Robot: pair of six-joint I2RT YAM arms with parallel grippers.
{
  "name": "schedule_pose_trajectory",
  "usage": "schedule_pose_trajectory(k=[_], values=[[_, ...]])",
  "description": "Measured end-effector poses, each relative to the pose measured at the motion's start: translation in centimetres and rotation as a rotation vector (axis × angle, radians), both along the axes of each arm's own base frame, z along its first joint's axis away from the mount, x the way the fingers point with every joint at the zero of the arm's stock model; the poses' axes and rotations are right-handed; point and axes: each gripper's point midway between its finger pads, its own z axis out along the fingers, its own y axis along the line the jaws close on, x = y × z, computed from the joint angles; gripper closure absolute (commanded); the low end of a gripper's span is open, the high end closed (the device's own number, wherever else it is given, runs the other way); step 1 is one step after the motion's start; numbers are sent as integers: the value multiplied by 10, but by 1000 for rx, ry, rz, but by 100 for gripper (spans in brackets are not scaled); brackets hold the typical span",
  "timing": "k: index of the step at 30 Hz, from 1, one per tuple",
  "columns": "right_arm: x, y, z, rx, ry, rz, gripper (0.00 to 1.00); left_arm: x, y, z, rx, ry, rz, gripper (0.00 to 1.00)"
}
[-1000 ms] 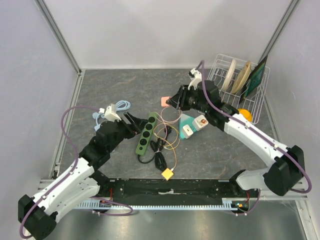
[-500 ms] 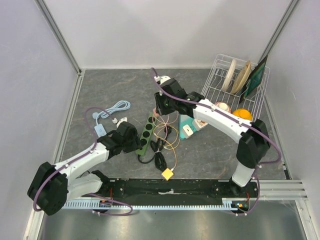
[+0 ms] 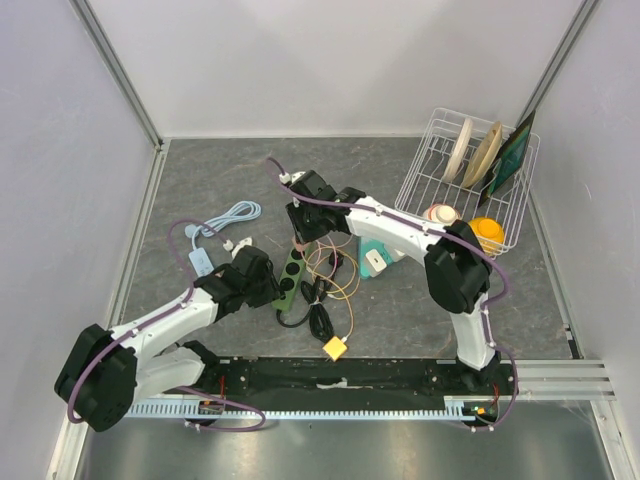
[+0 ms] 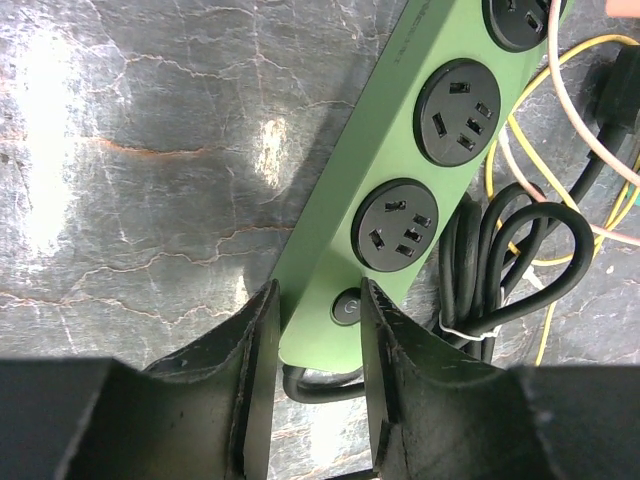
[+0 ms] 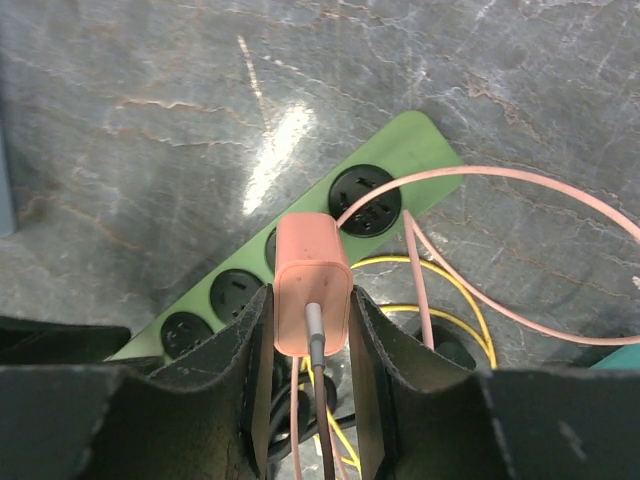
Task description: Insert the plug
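A green power strip [image 3: 292, 268] with several round black sockets lies aslant at the table's middle. My left gripper [image 3: 268, 283] is low at its near, switch end. In the left wrist view its fingers [image 4: 262, 330] straddle that end of the strip [image 4: 400, 150]. My right gripper [image 3: 305, 225] hovers over the strip's far end, shut on a pink plug [image 5: 312, 280] with a pink cable trailing from its back. The plug hangs above the sockets [image 5: 365, 198], apart from them, and covers one of them.
A coiled black cord [image 3: 318, 310] and loose yellow and pink wires [image 3: 340, 275] lie right of the strip. A teal and white adapter [image 3: 375, 255], a yellow connector [image 3: 335, 348] and a light blue cable [image 3: 225, 218] lie nearby. A dish rack [image 3: 425, 160] stands at the back right.
My right arm swung left, carrying the pink plug over the strip's far end. My left gripper dropped to the strip's near end and its jaws narrowed onto it.
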Motion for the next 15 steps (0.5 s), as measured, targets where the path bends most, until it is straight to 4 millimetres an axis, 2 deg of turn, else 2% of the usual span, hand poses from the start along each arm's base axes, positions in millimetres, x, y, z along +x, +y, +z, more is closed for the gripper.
schedule_pose_trajectory(k=[5,15], values=[[10,-8,-13,-75,4,-41,100,0,-2,-1,-25,9,14,60],[35,-66,-20,-242,-21,-189,100,-1,-11,-1,-107,17,41,62]])
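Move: The green strip's far socket, still free, lies about 5 cm ahead of the right hand's pink plug, 1 cm to the left and some 7 cm below. At about that depth, the black plug stands some 8 cm to the hand's right, 1 cm back, and the teal strip about 16 cm right and 1 cm ahead. The left hand, at the near end, has that socket some 14 cm ahead and 5 cm right, about level. Right hand carries the pink plug 6.5 cm right, 3.5 forward; left hand keeps hold, shifting strip's end 1 right. ##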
